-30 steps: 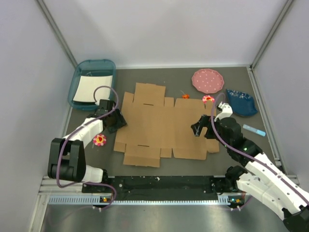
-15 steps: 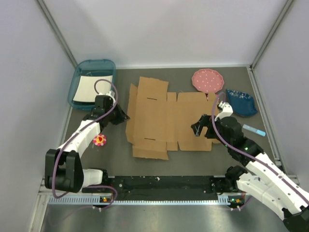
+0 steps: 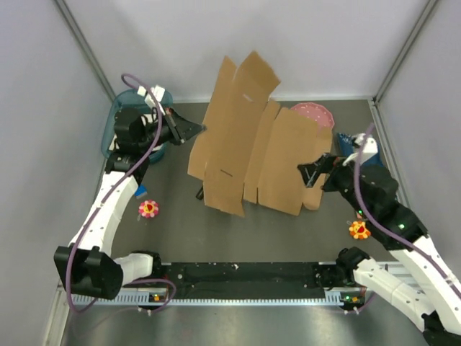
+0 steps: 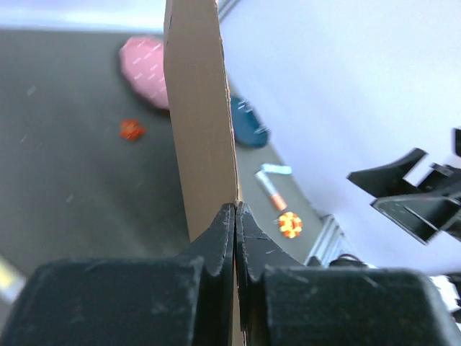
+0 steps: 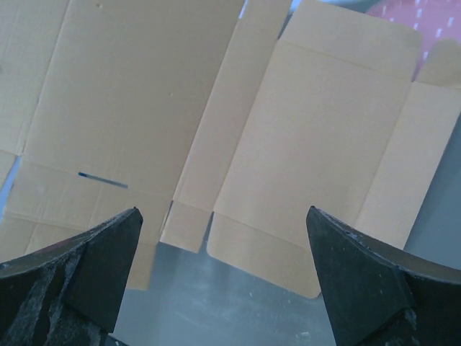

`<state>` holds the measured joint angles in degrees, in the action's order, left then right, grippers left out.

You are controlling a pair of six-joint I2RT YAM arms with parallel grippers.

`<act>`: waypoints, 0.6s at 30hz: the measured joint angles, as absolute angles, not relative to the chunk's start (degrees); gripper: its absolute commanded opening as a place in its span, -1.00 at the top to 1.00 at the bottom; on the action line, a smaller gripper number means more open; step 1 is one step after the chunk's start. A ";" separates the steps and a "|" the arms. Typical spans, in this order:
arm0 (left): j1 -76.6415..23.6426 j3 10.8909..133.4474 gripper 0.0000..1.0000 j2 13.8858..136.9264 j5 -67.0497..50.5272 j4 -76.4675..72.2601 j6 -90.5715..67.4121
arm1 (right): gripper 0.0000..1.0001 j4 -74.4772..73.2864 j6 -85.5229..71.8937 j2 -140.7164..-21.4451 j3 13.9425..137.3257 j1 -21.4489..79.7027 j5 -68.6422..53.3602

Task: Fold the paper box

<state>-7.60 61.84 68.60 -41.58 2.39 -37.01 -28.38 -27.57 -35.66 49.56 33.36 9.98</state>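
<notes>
The paper box [image 3: 241,144] is a flat brown die-cut cardboard sheet, raised and tilted steeply, with its lower flaps near the table. My left gripper [image 3: 193,130] is shut on its left edge, high above the table. In the left wrist view the gripper [image 4: 236,209] pinches the box [image 4: 202,108], which shows edge-on. My right gripper [image 3: 313,173] stands open just off the sheet's right panel, holding nothing. The right wrist view shows the gripper [image 5: 222,210] spread wide, facing the box [image 5: 144,94] and its lower flaps.
A teal tray [image 3: 115,126] sits at the back left behind the left arm. A pink plate [image 3: 320,114] and a blue dish [image 3: 351,142] lie at the back right. Flower toys lie at the left [image 3: 149,209] and right [image 3: 359,230]. A marker [image 4: 270,189] lies near the right edge.
My left gripper shut on the box's left edge and lifted it from flat on the table to steeply tilted. The right arm rose, still open.
</notes>
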 measured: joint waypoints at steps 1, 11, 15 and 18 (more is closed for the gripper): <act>-7.60 63.61 1.00 68.62 -43.33 0.84 -37.95 | -0.97 -28.93 -27.00 -35.09 52.29 33.36 10.50; -10.57 74.00 1.00 70.13 -60.73 -19.44 -55.59 | -0.97 -34.50 -23.00 -30.94 66.92 33.36 13.34; -11.16 76.23 1.00 71.92 -64.05 -27.86 -64.82 | -0.97 -37.74 -20.53 -30.79 72.58 33.36 14.61; -11.16 80.47 1.00 73.60 -65.14 -30.57 -69.78 | -0.97 -39.18 -19.27 -30.59 76.64 33.36 15.46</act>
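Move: The left gripper already pinches the box's left edge, with the flattened cardboard sloping down to its right; the box's middle lies about 17 cm right, 6 ahead and 17 below. From this hand the teal bin is roughly 20 cm left and 21 ahead, and the pink flower 18 left and 7 back. From the open right gripper the box's middle is some 16 cm ahead, 14 left and 14 below, and the pink plate 33 ahead, level sideways. Keep the left gripper shut on the box's left edge and hoist it about 18 cm, drawing back roughly half as far and easing slightly right, while the wrist swings some 30 degrees clockwise and tips up. Raise the right gripper alongside, about 17 cm, going back and right too, fingers wide open and tilting up, without gripping the board. ##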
